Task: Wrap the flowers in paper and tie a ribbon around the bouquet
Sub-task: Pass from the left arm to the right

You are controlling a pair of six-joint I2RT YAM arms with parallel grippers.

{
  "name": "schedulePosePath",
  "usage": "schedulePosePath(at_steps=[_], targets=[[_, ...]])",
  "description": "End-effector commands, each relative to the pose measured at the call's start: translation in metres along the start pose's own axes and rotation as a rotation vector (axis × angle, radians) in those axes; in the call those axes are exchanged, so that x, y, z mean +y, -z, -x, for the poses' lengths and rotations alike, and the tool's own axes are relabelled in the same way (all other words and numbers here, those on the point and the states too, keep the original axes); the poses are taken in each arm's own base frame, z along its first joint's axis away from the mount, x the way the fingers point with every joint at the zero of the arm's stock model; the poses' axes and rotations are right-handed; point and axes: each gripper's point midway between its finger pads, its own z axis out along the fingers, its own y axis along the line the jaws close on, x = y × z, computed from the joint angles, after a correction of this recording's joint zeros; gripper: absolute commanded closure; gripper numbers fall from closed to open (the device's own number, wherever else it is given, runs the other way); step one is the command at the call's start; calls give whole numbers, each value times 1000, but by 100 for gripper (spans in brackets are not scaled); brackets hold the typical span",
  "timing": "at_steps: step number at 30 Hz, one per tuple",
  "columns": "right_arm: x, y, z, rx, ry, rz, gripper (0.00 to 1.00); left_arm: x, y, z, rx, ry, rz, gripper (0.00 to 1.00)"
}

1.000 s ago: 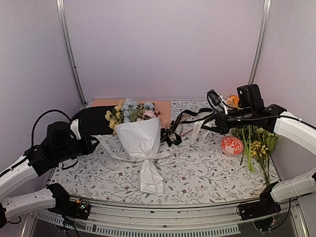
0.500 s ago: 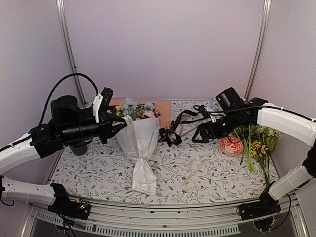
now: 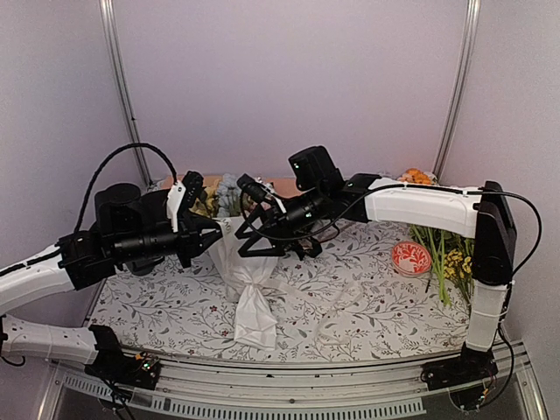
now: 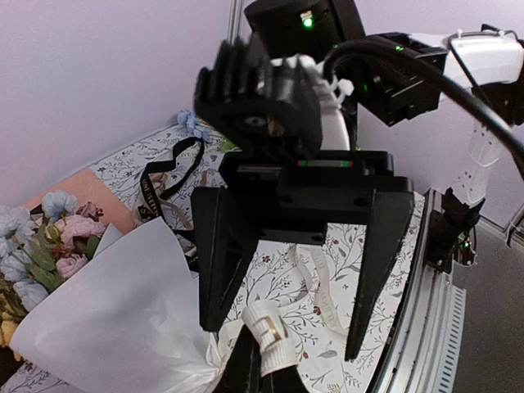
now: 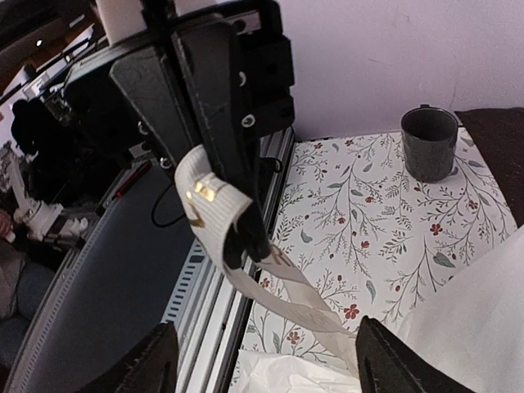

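Observation:
The bouquet (image 3: 248, 262) lies on the floral cloth, a white paper (image 4: 106, 311) cone with the blue, pink and yellow flowers (image 4: 49, 237) at its wide far end. The cream ribbon (image 3: 254, 287) is gathered round its waist. My left gripper (image 4: 250, 356) is shut on one ribbon end (image 5: 209, 201), lifted just left of the cone. My right gripper (image 5: 270, 368) stands open right in front of it, one finger on each side of that end, touching nothing. In the top view the left gripper (image 3: 219, 238) and the right gripper (image 3: 249, 245) meet over the cone.
A red-and-white disc (image 3: 410, 257) and orange-and-yellow sprigs (image 3: 451, 254) lie at the right. A black ribbon (image 4: 164, 176) and a peach sheet (image 4: 74, 184) are behind the bouquet. A dark cup (image 5: 430, 139) stands at the left. The table's front rail (image 3: 289, 389) is near.
My right arm has swung from the right side across to the bouquet and its gripper has opened. My left gripper has risen and come in towards the cone with the ribbon end.

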Motion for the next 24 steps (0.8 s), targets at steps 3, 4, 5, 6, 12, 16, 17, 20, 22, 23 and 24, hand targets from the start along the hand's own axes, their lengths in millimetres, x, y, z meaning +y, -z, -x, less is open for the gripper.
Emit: schedulePosePath(at_steps=[3, 4, 5, 6, 12, 16, 17, 20, 22, 23, 24], targets=[[25, -11, 15, -53, 75, 210, 40, 0, -2, 3, -35, -19, 6, 100], [28, -13, 13, -54, 68, 225, 40, 1, -3, 1, -31, -16, 6, 100], [28, -16, 12, -55, 61, 221, 40, 1, -4, 0, -28, -14, 8, 100], [28, -20, 9, -53, 56, 218, 42, 1, -4, 0, -28, -12, 5, 100], [21, -32, 10, -66, 8, 197, 88, 7, -9, -2, -23, 1, 18, 100], [19, -30, 12, -64, -27, 169, 100, 18, -10, -7, -8, 29, 59, 100], [21, -29, 11, -62, -24, 172, 100, 24, -10, -10, 0, 39, 85, 100], [28, -24, 13, -59, -26, 186, 100, 45, -8, -34, 44, 70, 173, 94], [34, -20, 16, -62, -21, 188, 100, 47, -13, -66, 95, 84, 171, 64], [36, -18, 17, -63, -22, 187, 100, 43, -16, -81, 123, 96, 141, 58], [39, -15, 19, -67, -17, 185, 100, 36, -17, -91, 133, 104, 105, 53]])
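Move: The ribbon end is already pinched in my left fingers, its free tip poking out about 2 cm to my left hand's right. From my open right hand it lies some 3 cm back and 4 cm to the left, about level. The bouquet's tied knot is some 25 cm below my right hand, 9 cm ahead and 2 cm left. The loose ribbon on the table lies about 20 cm right of that hand and 3 cm ahead, equally low. I bring my right hand back about 3 cm and left some 2 cm to the ribbon end, closing its fingers until they pinch it in the air. My left hand keeps its grip, edging a little forward, and only then opens its fingers partway, lets the ribbon go and drops about 4 cm. ##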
